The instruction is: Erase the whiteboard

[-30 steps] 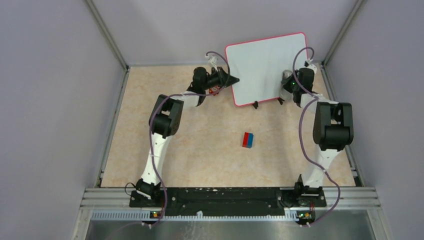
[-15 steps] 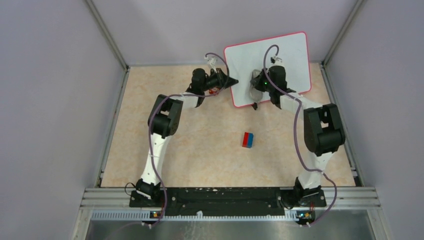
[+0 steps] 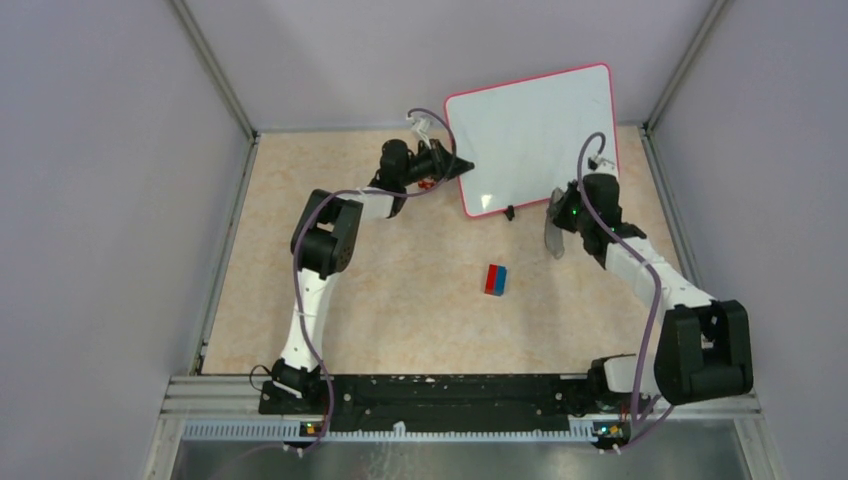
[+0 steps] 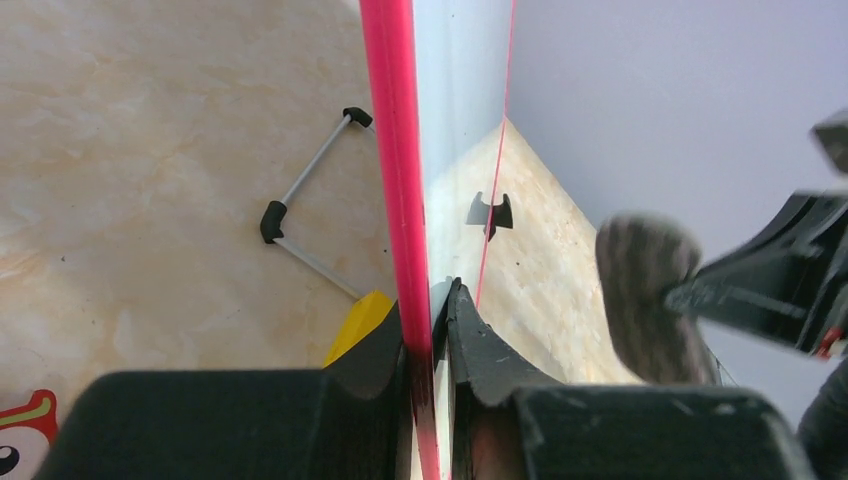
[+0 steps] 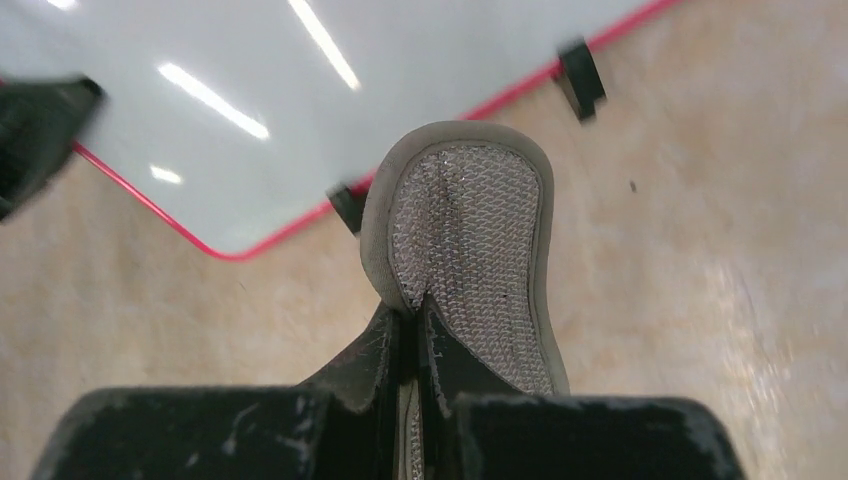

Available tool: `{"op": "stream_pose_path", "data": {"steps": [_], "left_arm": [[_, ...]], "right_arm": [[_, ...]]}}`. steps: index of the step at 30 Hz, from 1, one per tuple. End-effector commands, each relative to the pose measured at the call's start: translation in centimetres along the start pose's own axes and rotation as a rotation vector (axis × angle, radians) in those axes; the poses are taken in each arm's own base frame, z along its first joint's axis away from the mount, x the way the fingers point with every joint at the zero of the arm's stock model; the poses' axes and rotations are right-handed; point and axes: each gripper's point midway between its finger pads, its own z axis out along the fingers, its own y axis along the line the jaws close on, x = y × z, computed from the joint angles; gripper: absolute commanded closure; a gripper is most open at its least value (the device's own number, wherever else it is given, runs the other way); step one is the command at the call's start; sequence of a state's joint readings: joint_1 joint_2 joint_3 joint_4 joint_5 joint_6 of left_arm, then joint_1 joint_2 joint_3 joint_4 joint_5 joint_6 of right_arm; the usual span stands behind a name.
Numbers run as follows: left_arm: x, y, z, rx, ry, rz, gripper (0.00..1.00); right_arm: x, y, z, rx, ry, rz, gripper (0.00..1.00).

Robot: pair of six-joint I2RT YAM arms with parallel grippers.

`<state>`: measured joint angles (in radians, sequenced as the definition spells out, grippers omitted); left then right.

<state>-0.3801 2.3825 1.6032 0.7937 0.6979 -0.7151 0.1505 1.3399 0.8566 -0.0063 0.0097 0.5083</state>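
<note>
The whiteboard [image 3: 535,130] stands upright at the back of the table, white with a red-pink frame and small black feet; I see no writing on its face. My left gripper [image 3: 462,163] is shut on its left edge, the red frame [image 4: 392,150] pinched between the jaws. My right gripper [image 3: 554,222] is shut on a grey mesh eraser pad [image 5: 465,240] and holds it off the board, in front of its lower right corner. The board's lower edge and feet show in the right wrist view [image 5: 250,110]. The pad also shows in the left wrist view [image 4: 645,290].
A red and blue block [image 3: 496,279] lies on the table in front of the board. Behind the board are a grey metal stand with black ends [image 4: 305,185], a yellow piece [image 4: 360,318] and a small red item [image 3: 428,184]. Purple walls close in three sides.
My right gripper swept the pad left across the board's face, then drew back down and to the right, off the board. The left gripper stayed clamped on the board edge.
</note>
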Motion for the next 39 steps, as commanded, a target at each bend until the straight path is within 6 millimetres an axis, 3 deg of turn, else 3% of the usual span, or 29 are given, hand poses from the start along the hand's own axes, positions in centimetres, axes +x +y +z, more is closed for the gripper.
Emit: {"op": "stream_pose_path", "data": {"steps": [1,3,5,8,18,24,28,32,35,39], "left_arm": [[0.7,4.0,-2.1,-0.136,0.033,0.013,0.86],[0.5,3.9,-2.2,-0.135,0.032,0.004,0.73],[0.3,3.7,-2.3,-0.135,0.028,0.009,0.69],[-0.1,3.3,-2.6,-0.142,0.013,0.023,0.54],[-2.4,-0.6,-4.6,-0.127,-0.026,0.093,0.03],[-2.4,-4.7,-9.2,-0.184,-0.043,0.104,0.01],[-1.5,-8.2,-13.5,-0.232,-0.033,0.102,0.01],[0.2,-11.3,-18.4,-0.305,0.005,0.102,0.01],[0.1,-14.6,-21.6,-0.329,0.007,0.126,0.01],[-2.0,-20.1,-25.1,-0.322,-0.043,0.176,0.01]], "right_arm": [[6.9,-3.9,-3.3,0.128,0.212,-0.025,1.00],[8.4,-4.3,-4.8,0.130,0.268,-0.034,1.00],[9.4,-4.5,-6.2,0.128,0.289,-0.049,1.00],[10.6,-5.2,-7.5,0.145,0.331,-0.067,1.00],[13.9,-3.5,-7.6,0.078,0.432,-0.142,1.00],[15.4,-3.7,-7.5,0.117,0.444,-0.192,0.99],[16.5,-3.9,-7.9,0.128,0.466,-0.214,0.83],[15.6,-2.3,-8.9,0.070,0.443,-0.202,0.44],[13.7,-0.5,-10.5,-0.005,0.373,-0.178,0.23],[10.5,2.4,-13.6,-0.131,0.295,-0.149,0.18]]}}
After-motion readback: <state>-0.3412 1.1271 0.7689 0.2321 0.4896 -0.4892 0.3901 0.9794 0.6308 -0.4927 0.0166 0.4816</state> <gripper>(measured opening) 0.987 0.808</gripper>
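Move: The right hand holds the eraser; the bare table spot for it lies about 17 cm back, 1 cm left and 14 cm below. The red-and-blue block is some 14 cm back and 11 cm left of this hand, and the whiteboard's middle roughly 20 cm ahead, 6 cm left. The left hand still grips the whiteboard's left edge, its middle about 14 cm right and 6 cm ahead; the owl block lies 9 cm left, 3 cm ahead, 12 cm below. Right carries the eraser back about 16 cm and down, releasing; left opens, retreating back-left some 25 cm from whiteboard. ##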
